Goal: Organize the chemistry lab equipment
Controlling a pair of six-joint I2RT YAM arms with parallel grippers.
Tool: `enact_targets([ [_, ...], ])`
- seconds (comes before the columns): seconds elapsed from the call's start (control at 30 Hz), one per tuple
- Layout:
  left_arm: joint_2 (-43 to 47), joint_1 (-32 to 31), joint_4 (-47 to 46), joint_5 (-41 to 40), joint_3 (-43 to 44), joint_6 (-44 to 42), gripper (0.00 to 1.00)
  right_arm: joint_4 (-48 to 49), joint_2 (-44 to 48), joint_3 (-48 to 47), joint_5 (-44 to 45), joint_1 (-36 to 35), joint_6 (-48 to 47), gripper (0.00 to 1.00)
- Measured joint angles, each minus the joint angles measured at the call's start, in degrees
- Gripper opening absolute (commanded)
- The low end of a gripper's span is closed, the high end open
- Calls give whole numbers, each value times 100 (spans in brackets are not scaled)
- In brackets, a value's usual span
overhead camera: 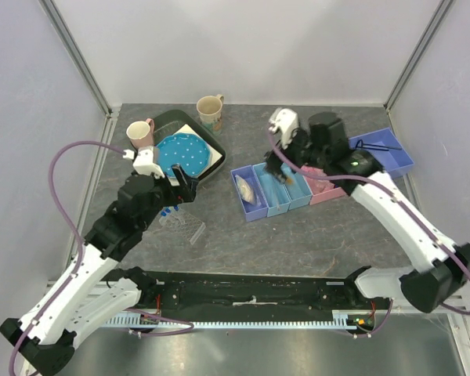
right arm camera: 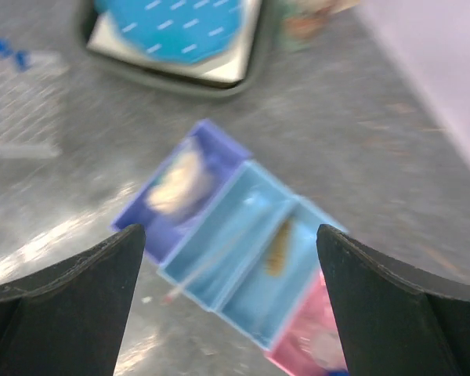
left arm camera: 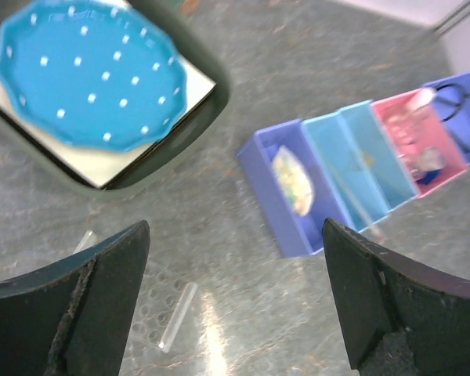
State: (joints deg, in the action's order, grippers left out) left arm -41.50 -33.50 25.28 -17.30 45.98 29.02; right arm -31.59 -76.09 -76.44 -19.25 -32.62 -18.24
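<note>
My left gripper (overhead camera: 183, 185) (left arm camera: 235, 227) hangs open and empty above a clear holed rack (left arm camera: 150, 312) on the table. Blue-capped tubes (overhead camera: 168, 211) sit by that rack. My right gripper (overhead camera: 282, 172) (right arm camera: 229, 229) is open, holds nothing, and hovers over two light blue bins (right arm camera: 243, 235). One holds an amber tube (right arm camera: 280, 247), the other a thin clear rod (right arm camera: 219, 257). A whitish bag (right arm camera: 175, 185) (left arm camera: 292, 180) lies in the purple bin (overhead camera: 249, 193). The black wire frame (overhead camera: 374, 145) rests in the far right blue bin.
A dark tray (overhead camera: 161, 119) at back left carries a blue white-dotted plate (overhead camera: 182, 153) (left arm camera: 90, 74). Two mugs (overhead camera: 140, 134) (overhead camera: 211, 110) stand by it. A pink bin (overhead camera: 323, 186) holds small items. Walls close in the table on three sides.
</note>
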Motion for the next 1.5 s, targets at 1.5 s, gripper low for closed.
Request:
enact_targets([
  [1.5,859,0,1587,737,2017,-348,99,-229,1029,-986,1019,2164,1899,98],
])
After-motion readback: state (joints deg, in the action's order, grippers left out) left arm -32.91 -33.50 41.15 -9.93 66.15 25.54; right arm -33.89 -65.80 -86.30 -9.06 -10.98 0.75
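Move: The clear rack with its blue-topped droppers sits nearly under the left hand, about 21 cm below, 1 cm back and 2 cm left. The blue plate is about 21 cm ahead of that hand and 2 cm left. From the right hand the rack lies some 30 cm left and 6 cm back. The cotton bag in its purple compartment is about 9 cm left, 4 cm ahead, and the brush's light-blue compartment 3 cm right, 6 cm ahead, both some 22 cm down. Right hand swings 15 cm right and up, turning clockwise; left rises 12 cm from the rack, easing back. ##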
